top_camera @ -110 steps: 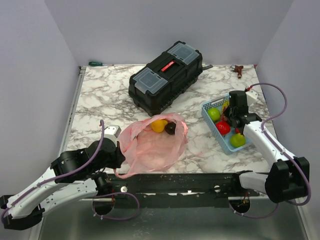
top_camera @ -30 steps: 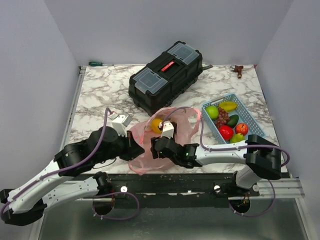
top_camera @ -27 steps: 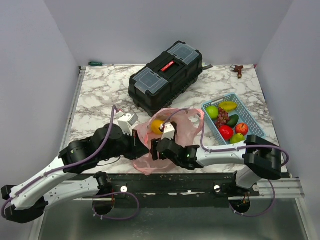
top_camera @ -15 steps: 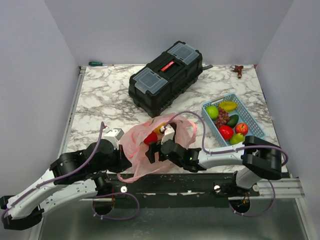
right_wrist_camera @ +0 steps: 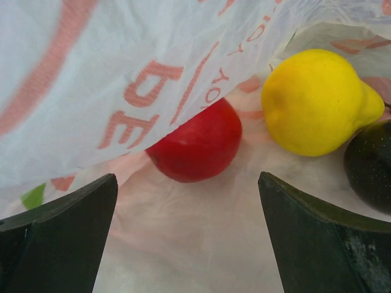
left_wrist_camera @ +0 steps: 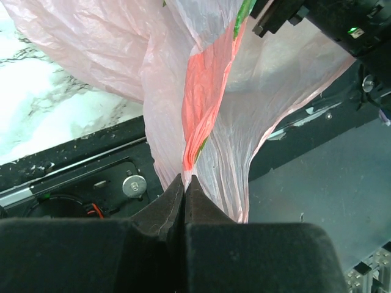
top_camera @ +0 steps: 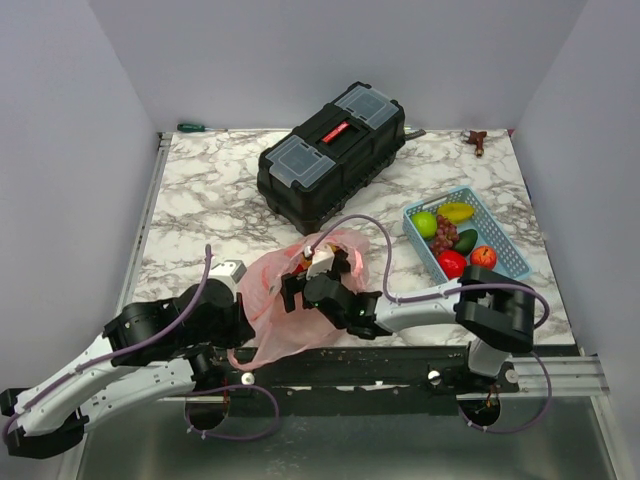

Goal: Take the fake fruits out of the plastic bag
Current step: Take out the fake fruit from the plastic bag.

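The pink plastic bag (top_camera: 285,315) lies near the table's front edge. My left gripper (left_wrist_camera: 184,179) is shut on a bunched fold of its film, at the bag's near left side (top_camera: 240,322). My right gripper (top_camera: 293,283) reaches into the bag's mouth from the right. In the right wrist view it (right_wrist_camera: 187,177) stands open over the bag's floor. Just beyond its fingertips lies a red fruit (right_wrist_camera: 198,143), half under the printed film (right_wrist_camera: 91,73). A yellow fruit (right_wrist_camera: 314,101) and a dark fruit (right_wrist_camera: 369,165) lie to the right. Neither finger touches a fruit.
A light blue basket (top_camera: 499,233) at the right holds several fruits, among them a green one (top_camera: 427,224) and a red one (top_camera: 451,263). A black toolbox (top_camera: 335,150) stands behind the bag. A screwdriver (top_camera: 190,127) lies at the back left.
My right gripper has pushed left, deeper into the bag's mouth, and opened wide. My left arm has stayed nearly in place, still gripping the bag's film.
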Robot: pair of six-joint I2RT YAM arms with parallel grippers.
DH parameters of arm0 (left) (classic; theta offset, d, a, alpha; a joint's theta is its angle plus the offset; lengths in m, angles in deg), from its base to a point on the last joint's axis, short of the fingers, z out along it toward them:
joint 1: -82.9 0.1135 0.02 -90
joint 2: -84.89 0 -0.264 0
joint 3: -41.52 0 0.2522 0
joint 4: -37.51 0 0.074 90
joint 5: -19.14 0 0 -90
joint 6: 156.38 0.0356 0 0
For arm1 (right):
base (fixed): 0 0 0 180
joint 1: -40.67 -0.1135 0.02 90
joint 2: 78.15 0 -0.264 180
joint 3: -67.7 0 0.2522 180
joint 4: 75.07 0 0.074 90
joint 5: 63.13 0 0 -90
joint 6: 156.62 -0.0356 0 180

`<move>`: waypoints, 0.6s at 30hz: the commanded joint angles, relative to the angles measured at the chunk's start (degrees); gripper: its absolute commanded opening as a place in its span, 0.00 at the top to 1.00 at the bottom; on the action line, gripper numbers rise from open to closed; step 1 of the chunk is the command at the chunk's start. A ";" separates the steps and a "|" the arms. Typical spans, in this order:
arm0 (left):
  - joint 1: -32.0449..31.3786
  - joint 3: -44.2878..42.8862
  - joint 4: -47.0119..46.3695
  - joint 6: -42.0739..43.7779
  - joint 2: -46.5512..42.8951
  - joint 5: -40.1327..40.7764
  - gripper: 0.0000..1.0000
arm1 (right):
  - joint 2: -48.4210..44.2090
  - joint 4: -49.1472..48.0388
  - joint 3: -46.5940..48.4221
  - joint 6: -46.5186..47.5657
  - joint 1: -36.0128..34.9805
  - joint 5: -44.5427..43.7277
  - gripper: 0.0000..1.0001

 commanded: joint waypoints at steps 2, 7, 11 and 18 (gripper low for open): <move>-0.16 -2.18 1.61 2.74 1.89 2.24 1.00 | 5.85 -9.00 2.37 6.93 -0.14 -6.40 0.00; -0.17 -1.88 0.31 4.13 2.03 1.98 1.00 | 10.98 -21.03 2.35 13.63 -0.13 -2.87 0.00; -0.22 -1.80 -0.16 4.49 2.19 1.53 1.00 | 14.91 -24.27 5.04 15.90 -0.18 -3.44 0.00; -0.17 -1.64 -0.20 5.17 1.97 1.26 1.00 | 21.28 -27.95 9.59 19.95 -0.04 -2.00 0.00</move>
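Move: The open right hand is inside the bag; the red fruit lies about 6 cm ahead, 4 cm left and 3 cm below. The yellow fruit sits some 9 cm ahead and 2 cm right, the dark fruit roughly 7 cm ahead and 6 cm right, both about 3 cm lower. From the left hand, still pinching the bag's rim, the red fruit is about 19 cm ahead, 13 cm right, 11 cm down. Fingers wide open, the right hand slides about 5 cm left, also forward and down, towards the red fruit, tipping up. ##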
